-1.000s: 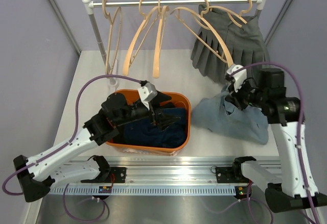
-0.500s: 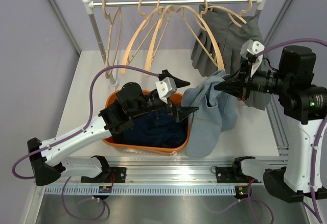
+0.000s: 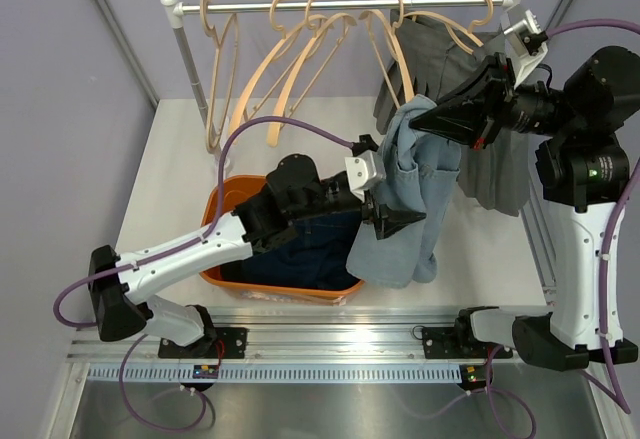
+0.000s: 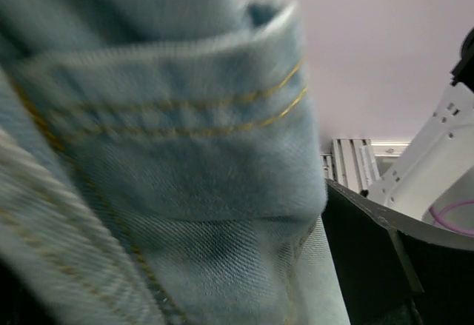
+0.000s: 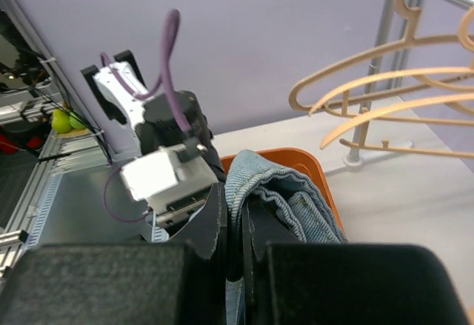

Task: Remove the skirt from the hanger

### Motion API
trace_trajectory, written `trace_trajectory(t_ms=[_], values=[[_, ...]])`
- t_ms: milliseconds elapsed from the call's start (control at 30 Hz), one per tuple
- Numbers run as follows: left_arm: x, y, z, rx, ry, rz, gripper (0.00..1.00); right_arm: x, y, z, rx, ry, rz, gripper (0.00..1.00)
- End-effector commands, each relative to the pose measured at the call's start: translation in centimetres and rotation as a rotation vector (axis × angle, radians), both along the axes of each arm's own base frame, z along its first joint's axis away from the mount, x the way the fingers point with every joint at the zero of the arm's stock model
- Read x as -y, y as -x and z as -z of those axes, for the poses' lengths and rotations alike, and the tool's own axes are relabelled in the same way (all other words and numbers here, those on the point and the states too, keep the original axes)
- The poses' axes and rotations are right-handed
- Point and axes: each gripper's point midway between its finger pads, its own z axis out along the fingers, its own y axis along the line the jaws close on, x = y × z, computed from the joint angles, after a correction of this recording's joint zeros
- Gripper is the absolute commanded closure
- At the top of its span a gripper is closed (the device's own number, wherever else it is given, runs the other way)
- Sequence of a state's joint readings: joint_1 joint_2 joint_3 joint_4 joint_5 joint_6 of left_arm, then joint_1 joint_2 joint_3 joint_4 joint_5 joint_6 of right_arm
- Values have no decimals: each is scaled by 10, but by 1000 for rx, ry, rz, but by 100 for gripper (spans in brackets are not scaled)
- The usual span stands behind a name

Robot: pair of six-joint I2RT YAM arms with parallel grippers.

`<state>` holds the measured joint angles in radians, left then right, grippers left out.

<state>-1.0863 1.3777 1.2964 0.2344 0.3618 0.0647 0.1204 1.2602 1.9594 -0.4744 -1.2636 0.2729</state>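
Observation:
A light blue denim skirt (image 3: 405, 224) hangs in the air in front of the rack, pinched at its waistband by my right gripper (image 3: 425, 127), which is shut on it; the right wrist view shows the folded denim (image 5: 285, 192) between the closed fingers (image 5: 215, 221). My left gripper (image 3: 395, 211) is pressed into the hanging denim (image 4: 185, 155) with its jaws open around the cloth; one dark finger (image 4: 385, 266) shows at the right. A grey pleated skirt (image 3: 495, 174) still hangs on a wooden hanger (image 3: 445, 21) at the rack's right end, behind my right arm.
The metal rail (image 3: 330, 4) carries several empty wooden hangers (image 3: 290, 79). An orange basket (image 3: 215, 209) holding dark blue clothes (image 3: 300, 254) sits below my left arm; its rim shows in the right wrist view (image 5: 311, 163). Purple walls close in both sides.
My right gripper lifted the denim skirt from the table up to rack height. My left arm swung right, from above the basket, and pushed its open gripper into the hanging denim.

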Motion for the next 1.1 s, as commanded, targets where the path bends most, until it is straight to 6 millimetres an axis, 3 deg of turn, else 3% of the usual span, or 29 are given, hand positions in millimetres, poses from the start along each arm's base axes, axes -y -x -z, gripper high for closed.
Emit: trace_trajectory(t_ms=[0,67,100,167,200,267,367,400,500,567,600,667,767,867,900,967,1000,1067], values=[[6,-11,-27,56,66,-52,5,-3,37,-48,172,-58,-98,100],[12,-12,-35,65,77,-42,15,-3,38,-50,172,-63,-103,100],[14,-11,-37,66,77,-30,36,-3,38,-50,172,-64,-103,100],[16,-12,-40,62,82,-32,65,-3,38,-49,174,-61,-105,100],[13,-13,-42,64,85,-44,87,-3,37,-48,201,-56,-101,100],[6,-14,-44,85,84,-68,100,-2,36,-43,195,-43,-85,100],[-19,-14,-49,118,77,-124,100,0,29,-33,218,-11,-25,86],[-35,-10,-59,129,82,-144,100,2,27,-29,269,7,-6,81],[-64,-15,-54,120,37,-215,100,7,17,-10,272,65,72,45],[-94,-15,-71,122,52,-266,100,12,11,-3,298,99,127,17],[-103,-18,-61,99,4,-292,100,14,9,4,320,128,147,13],[-129,-19,-69,100,6,-342,100,20,1,10,326,156,201,5],[-155,-26,-48,65,-63,-401,100,27,-9,22,334,204,263,1],[-175,-32,-21,25,-143,-460,100,35,-16,37,342,261,298,1],[-181,-36,2,-5,-203,-484,100,37,-18,42,351,280,307,1],[-198,-39,17,-21,-233,-539,100,43,-24,56,326,318,341,0],[-204,-45,41,-43,-281,-577,100,45,-26,60,324,333,350,1],[-218,-53,60,-64,-318,-626,100,48,-31,68,310,347,369,1]])
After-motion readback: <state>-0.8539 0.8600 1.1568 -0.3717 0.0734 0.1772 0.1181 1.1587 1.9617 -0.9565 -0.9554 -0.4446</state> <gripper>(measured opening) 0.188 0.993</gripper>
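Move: The pale denim skirt hangs bunched from the right fingers, its middle some 17 cm below and 2 cm back from them, about 2 cm to their left. From the open left hand, that middle lies about 2 cm right and 3 cm down, level ahead. The orange box is about 20 cm to the left hand's left, 9 cm farther out, 34 cm lower. From the right hand, the nearest empty hanger is about 15 cm ahead and 3 cm left, the grey skirt roughly 12 cm ahead, 11 cm right. The left fingers shut on the denim skirt below the right hand's grip, after a slight reach forward and up; only then does the right hand open and let go. The left hand carries the skirt some 20 cm left to above the orange box, swinging about 30 degrees counter-clockwise, rising a little, then sinking. The emptied right hand, after easing up and back slightly, drops about 7 cm while drifting right and forward, fingers tipping down. ##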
